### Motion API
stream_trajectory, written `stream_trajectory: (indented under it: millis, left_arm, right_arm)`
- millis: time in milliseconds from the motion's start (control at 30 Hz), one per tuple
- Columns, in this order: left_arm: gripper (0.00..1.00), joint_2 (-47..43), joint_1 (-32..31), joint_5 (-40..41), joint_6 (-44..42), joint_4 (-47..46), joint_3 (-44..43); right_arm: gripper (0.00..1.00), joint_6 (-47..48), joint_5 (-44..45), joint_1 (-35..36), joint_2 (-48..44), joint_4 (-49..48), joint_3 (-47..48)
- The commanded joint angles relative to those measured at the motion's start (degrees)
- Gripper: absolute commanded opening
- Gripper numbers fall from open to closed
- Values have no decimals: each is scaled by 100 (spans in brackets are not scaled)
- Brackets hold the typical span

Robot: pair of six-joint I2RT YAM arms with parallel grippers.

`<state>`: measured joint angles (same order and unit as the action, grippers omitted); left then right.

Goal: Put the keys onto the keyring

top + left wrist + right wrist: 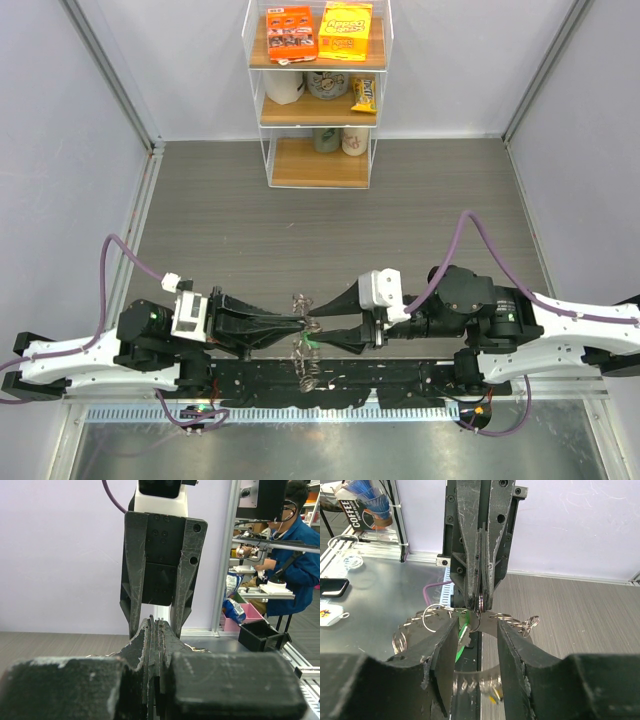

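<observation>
The keyring (305,355) hangs upright between my two grippers near the table's front edge, its flat metal band (415,625) fringed with small silvery rings. My left gripper (303,322) is shut on the ring's top edge, and thin metal layers (159,624) show between its fingers (131,652). My right gripper (322,332) faces it with its jaws apart around the ring's upper part. In the right wrist view, a green key (463,636) hangs close to the inner face of the left finger (442,645) of my right gripper (477,627). I cannot tell if they touch.
A white-framed wooden shelf unit (318,90) with snack boxes and cups stands at the back wall. A black perforated rail (330,375) runs under the ring. Small split rings (532,621) dangle off the ring's right side. A blurred yellow bit (492,697) shows low between the right fingers.
</observation>
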<state>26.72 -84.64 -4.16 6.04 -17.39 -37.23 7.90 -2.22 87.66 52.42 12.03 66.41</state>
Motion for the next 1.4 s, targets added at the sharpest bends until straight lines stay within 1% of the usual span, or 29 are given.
stream_trajectory:
  millis: [0,233,333,700,733,767,833,967,1100,1233,1300,1367]
  left_arm:
    - [0,-79,-17,-50,64,-608,-30]
    - [0,-70,-9,-76,64,-617,-30]
    - [0,-62,-17,-85,64,-625,-38]
    - [0,-71,-17,-76,64,-696,-12]
    - [0,-70,-17,-93,64,-705,-12]
    - [0,-70,-17,-93,64,-705,-21]
    - [0,-62,-17,-93,64,-705,-12]
    - [0,-53,-17,-154,55,-731,-12]
    - [0,-70,-9,-260,90,-214,-214]
    - [19,-44,-9,-296,248,322,-460]
    - [27,-18,-17,-313,301,761,-609]
    - [33,8,-17,-339,353,1200,-793]
  right_arm:
    - [42,106,-51,41,57,-271,276]
    - [38,124,-51,32,101,-359,276]
    - [33,133,-59,32,101,-368,276]
    - [19,150,-112,32,163,-377,267]
    - [18,159,-112,32,172,-377,276]
    - [12,159,-121,32,206,-377,284]
    - [5,177,-147,41,242,-386,302]
    - [5,229,-209,41,295,-333,364]
    - [6,142,-77,41,190,-96,416]
    - [6,-51,-94,32,101,360,521]
    - [5,-139,-77,32,84,632,618]
    - [5,-175,-51,41,66,887,671]
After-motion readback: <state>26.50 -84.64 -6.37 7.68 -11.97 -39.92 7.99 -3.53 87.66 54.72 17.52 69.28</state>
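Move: The keyring's small wire loop is pinched in the left fingertips, about 1 cm right of the left hand point and otherwise level with it. From the open right gripper, the same loop is some 2 cm left and about 1 cm up. From the right hand, the green key hangs about 1 cm back, 2 cm left and 2 cm down; the keyring's big disc has its middle about 1 cm back, 2 cm left and 4 cm down. Hold the left gripper nearly still, keeping its pinch, while you ease the right gripper about 1 cm left onto the wire loop and shut its fingers until they pinch it. Only then open the left fingers to about a quarter and let go, and let the right hand sink about 1.5 cm from its highest point. ##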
